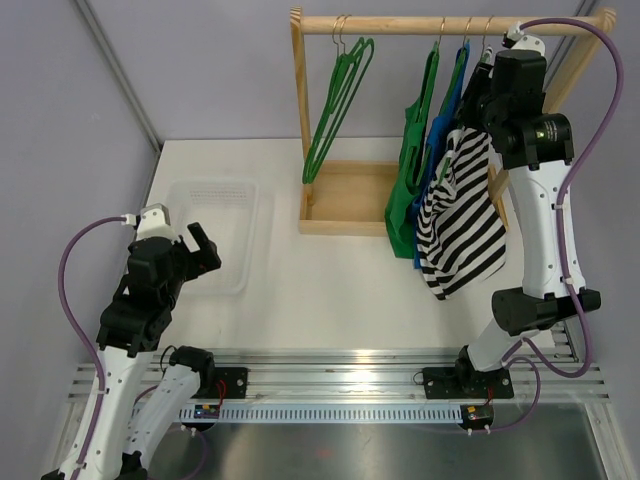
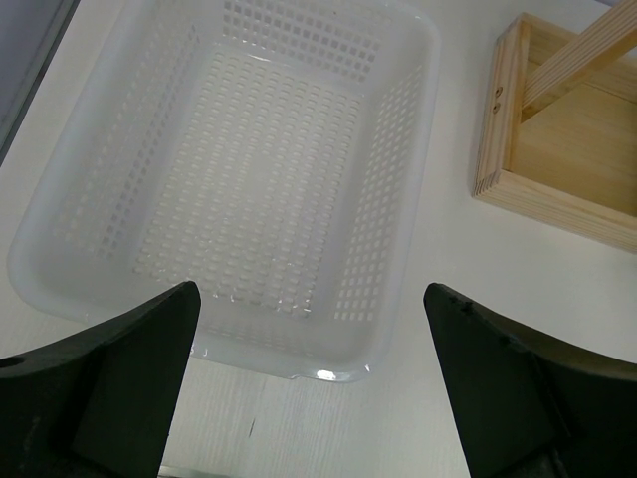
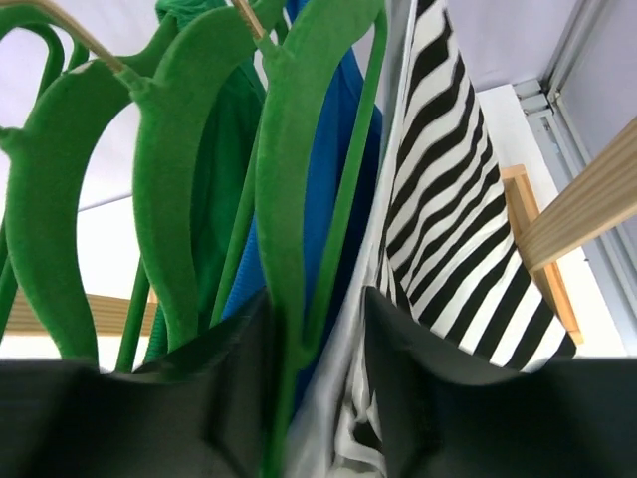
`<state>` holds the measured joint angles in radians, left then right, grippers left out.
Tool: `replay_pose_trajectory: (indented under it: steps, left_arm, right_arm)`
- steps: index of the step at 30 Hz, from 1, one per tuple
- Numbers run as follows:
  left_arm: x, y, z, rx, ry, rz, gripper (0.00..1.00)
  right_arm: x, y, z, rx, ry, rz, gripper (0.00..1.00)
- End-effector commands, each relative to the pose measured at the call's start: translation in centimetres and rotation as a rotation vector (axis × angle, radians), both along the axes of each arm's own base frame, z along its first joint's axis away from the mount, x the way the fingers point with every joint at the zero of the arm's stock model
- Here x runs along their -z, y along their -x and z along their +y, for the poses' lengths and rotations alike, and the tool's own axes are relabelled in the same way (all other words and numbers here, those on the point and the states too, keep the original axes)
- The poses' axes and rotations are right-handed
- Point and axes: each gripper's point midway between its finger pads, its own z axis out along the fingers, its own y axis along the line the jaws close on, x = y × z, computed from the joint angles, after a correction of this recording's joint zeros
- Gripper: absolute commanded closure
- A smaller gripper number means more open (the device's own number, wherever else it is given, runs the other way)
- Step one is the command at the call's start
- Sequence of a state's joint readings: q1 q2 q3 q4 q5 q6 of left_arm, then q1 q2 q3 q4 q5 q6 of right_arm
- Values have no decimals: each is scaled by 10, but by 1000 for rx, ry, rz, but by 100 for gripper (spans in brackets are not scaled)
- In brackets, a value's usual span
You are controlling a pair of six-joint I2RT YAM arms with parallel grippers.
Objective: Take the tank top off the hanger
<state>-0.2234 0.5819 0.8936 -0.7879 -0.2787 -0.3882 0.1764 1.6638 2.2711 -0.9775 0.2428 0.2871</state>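
Note:
The black-and-white striped tank top hangs from a green hanger at the right end of the wooden rail. In the right wrist view its stripes fill the right half. My right gripper is up at the hanger's shoulder. Its jaws stand partly narrowed, open, with the green hanger arm and the top's pale strap edge between them. My left gripper hovers wide open over the near rim of the white basket, nothing between its fingers.
A green garment and a blue one hang just left of the striped top. Empty green hangers hang at the rail's left end. The rack's wooden base tray sits beneath. The white perforated basket lies at the table's left.

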Motion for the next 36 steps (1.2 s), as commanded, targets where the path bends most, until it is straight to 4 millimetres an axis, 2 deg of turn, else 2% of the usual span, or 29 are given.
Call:
replay_pose_trajectory:
  steps: [1, 3, 4, 6, 10, 11, 14, 18, 24, 26, 28, 29, 30, 31, 32, 33, 35, 36]
  left_arm:
    - [-13, -6, -7, 43, 9, -61, 1]
    - [-13, -7, -9, 50, 11, -58, 1]
    - [-13, -7, -9, 50, 11, -58, 1]
    - [-12, -8, -9, 52, 10, -57, 1]
    - [-11, -8, -11, 65, 12, -54, 1]
    - [-11, -8, -12, 65, 13, -52, 1]
    - [-10, -9, -13, 72, 14, -49, 1]
    - [-9, -10, -14, 78, 14, -41, 1]
    - [-9, -10, -14, 78, 14, -42, 1]
    - [-9, -10, -15, 82, 13, -42, 1]
    - [-10, -10, -15, 85, 13, -45, 1]
    - [-11, -11, -17, 93, 17, -45, 1]
    - [-13, -11, -19, 102, 21, -52, 1]
    - [-16, -11, -20, 109, 26, -60, 1]
    - [-19, -11, -23, 126, 35, -68, 1]
    - [-26, -11, -25, 138, 43, -96, 1]
    - [-31, -11, -34, 186, 61, -107, 1]
    - [-35, -12, -39, 212, 71, -116, 1]
  right_arm:
    - [-17, 4, -11, 43, 33, -57, 56]
    - [-17, 1, -12, 45, 38, -53, 61]
    - [-15, 1, -12, 42, 47, -44, 69]
    - [-19, 0, -13, 46, 53, -48, 71]
    - [-28, 4, -20, 60, 90, -60, 89]
    - [-30, 5, -20, 61, 92, -64, 96]
    - [-45, 13, -22, 56, 99, -96, 100]
    - [-69, 26, -25, 54, 105, -157, 100]
    - [-84, 46, -32, 60, 136, -186, 100]
    - [-89, 60, -34, 55, 131, -193, 100]
    - [-81, 68, -33, 48, 126, -168, 100]
    - [-86, 83, -35, 49, 118, -185, 100]
    - [-75, 84, -34, 37, 119, -154, 100]
    - [-72, 91, -34, 29, 119, -146, 100]
    - [-77, 106, -35, 25, 112, -164, 100]
    - [-65, 108, -34, 12, 115, -132, 100]
    - [-60, 128, -36, 3, 120, -113, 100]
    - [-47, 135, -34, -17, 123, -66, 100]
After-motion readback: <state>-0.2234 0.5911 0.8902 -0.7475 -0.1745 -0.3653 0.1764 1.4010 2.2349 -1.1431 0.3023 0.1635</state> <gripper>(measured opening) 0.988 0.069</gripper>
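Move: The near arm of the tank top's green hanger stands between the right hand's half-open fingers, perhaps 1 cm to their left; the rail it hangs from crosses about 13 cm ahead and 10 above. The blue top's middle is about 5 cm left, 10 ahead and 10 below, the green top's 10 left at the same depth and height. The left hand has that hanger arm some 20 cm ahead, 57 to its right and 19 higher. First almost in place, the right hand shuts its fingers on the near arm of the striped tank top's hanger, easing about a centimetre right. It then lifts some 4 cm and draws back towards the robot, faster at the end, about 11 cm in all and slightly right, away from the blue top, keeping its pinch and rolling only slightly. ##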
